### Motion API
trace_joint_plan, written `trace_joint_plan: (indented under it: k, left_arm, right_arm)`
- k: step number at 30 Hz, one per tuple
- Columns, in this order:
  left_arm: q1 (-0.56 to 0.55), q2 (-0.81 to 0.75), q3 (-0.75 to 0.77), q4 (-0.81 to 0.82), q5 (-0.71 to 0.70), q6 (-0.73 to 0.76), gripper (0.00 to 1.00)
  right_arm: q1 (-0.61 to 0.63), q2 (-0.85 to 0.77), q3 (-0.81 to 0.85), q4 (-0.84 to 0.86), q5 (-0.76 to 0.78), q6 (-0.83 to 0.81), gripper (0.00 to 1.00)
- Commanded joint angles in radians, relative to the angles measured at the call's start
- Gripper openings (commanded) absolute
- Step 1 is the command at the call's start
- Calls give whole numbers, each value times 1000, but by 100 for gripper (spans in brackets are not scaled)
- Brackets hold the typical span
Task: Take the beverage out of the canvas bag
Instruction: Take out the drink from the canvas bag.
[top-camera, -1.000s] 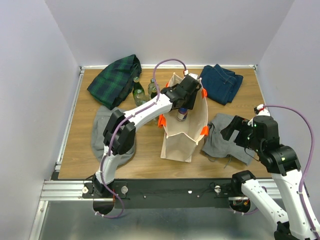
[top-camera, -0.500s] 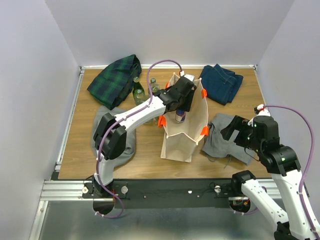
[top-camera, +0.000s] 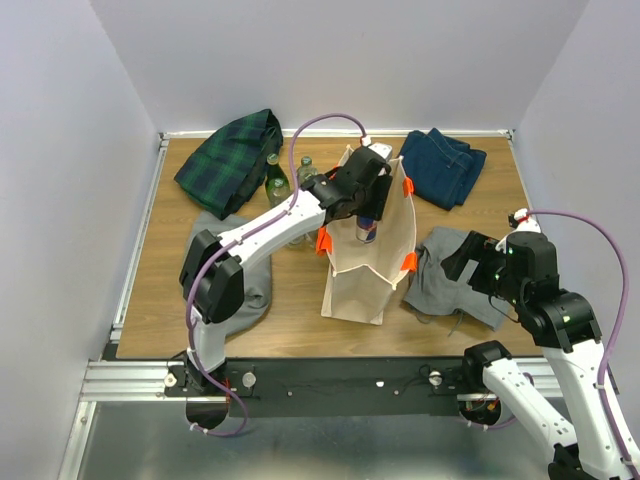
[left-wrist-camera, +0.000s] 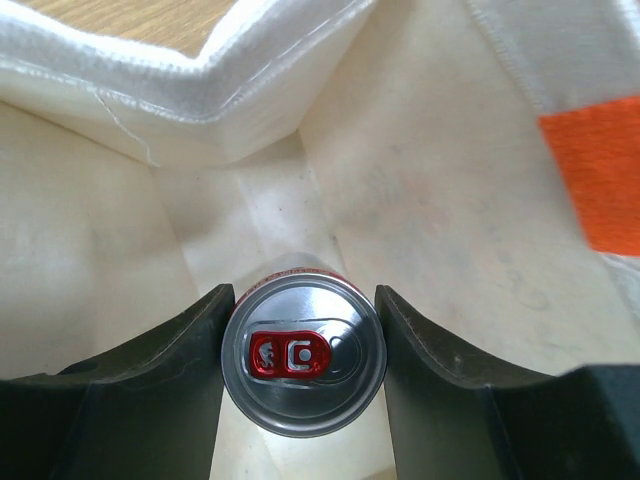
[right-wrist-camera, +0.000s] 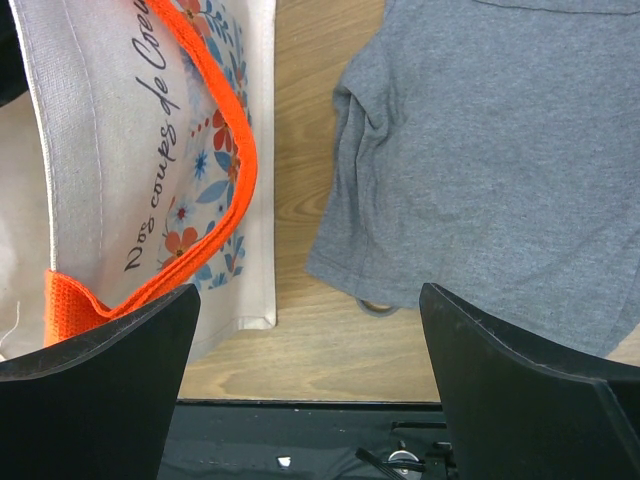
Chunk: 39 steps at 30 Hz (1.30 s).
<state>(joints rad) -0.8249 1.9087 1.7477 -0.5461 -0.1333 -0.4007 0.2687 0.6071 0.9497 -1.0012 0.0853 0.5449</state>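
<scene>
The beige canvas bag (top-camera: 362, 275) with orange handles (top-camera: 322, 241) stands upright mid-table. My left gripper (top-camera: 366, 205) reaches down into its open top. In the left wrist view the gripper (left-wrist-camera: 303, 372) is shut on a silver beverage can (left-wrist-camera: 303, 355) with a red tab; both fingers press on its sides, with the bag's inner walls (left-wrist-camera: 430, 200) around it. The can (top-camera: 366, 230) shows red and blue inside the bag mouth in the top view. My right gripper (top-camera: 458, 262) is open and empty, right of the bag, above wood (right-wrist-camera: 310, 400).
Several green and clear glass bottles (top-camera: 275, 181) stand left of the bag. A plaid cloth (top-camera: 232, 160) lies back left, blue jeans (top-camera: 445, 166) back right, and grey cloths left (top-camera: 205, 255) and right (top-camera: 455, 290). The bag's printed side (right-wrist-camera: 130, 170) and grey cloth (right-wrist-camera: 500, 150) flank my right gripper.
The left arm's elbow has swung leftward while its gripper stays in the bag mouth around the can. The right arm has not moved.
</scene>
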Motion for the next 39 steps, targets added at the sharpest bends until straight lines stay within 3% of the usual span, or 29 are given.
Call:
trace_joint_plan:
  k: [1,39]
  left_arm:
    - [-3,-76,67,11,58,25,0]
    - [-5,-214,168,-152,49,103,0]
  right_arm:
    - [4,-7,-5,13,21,-3,100]
    - [3,-32,-17,23,13,-7,100]
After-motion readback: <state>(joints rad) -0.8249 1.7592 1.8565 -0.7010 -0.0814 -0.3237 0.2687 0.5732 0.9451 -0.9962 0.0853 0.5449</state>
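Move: The left hand already holds the drink can by its upper part inside the canvas bag, whose middle is about 4 cm nearer the base and level with the hand sideways. The standing bottles, beside which the drinks are being set down, are roughly 18 cm to the left, 3 cm farther out and 7 cm lower; the folded jeans lie some 17 cm ahead, 19 cm to the right and 14 cm below. From the idle right hand the bottles are about 18 cm ahead, 34 cm left and 10 cm below. Keeping its pinch on the sides of the can, the left hand draws the can steadily up through the bag's mouth, about 9 cm, easing back towards the base by some 2.5 cm as it climbs. Late in the lift it begins to drift left, about 2 cm, towards the bottles, while the wrist turns only slightly clockwise and the fingers' opening doesn't change. ##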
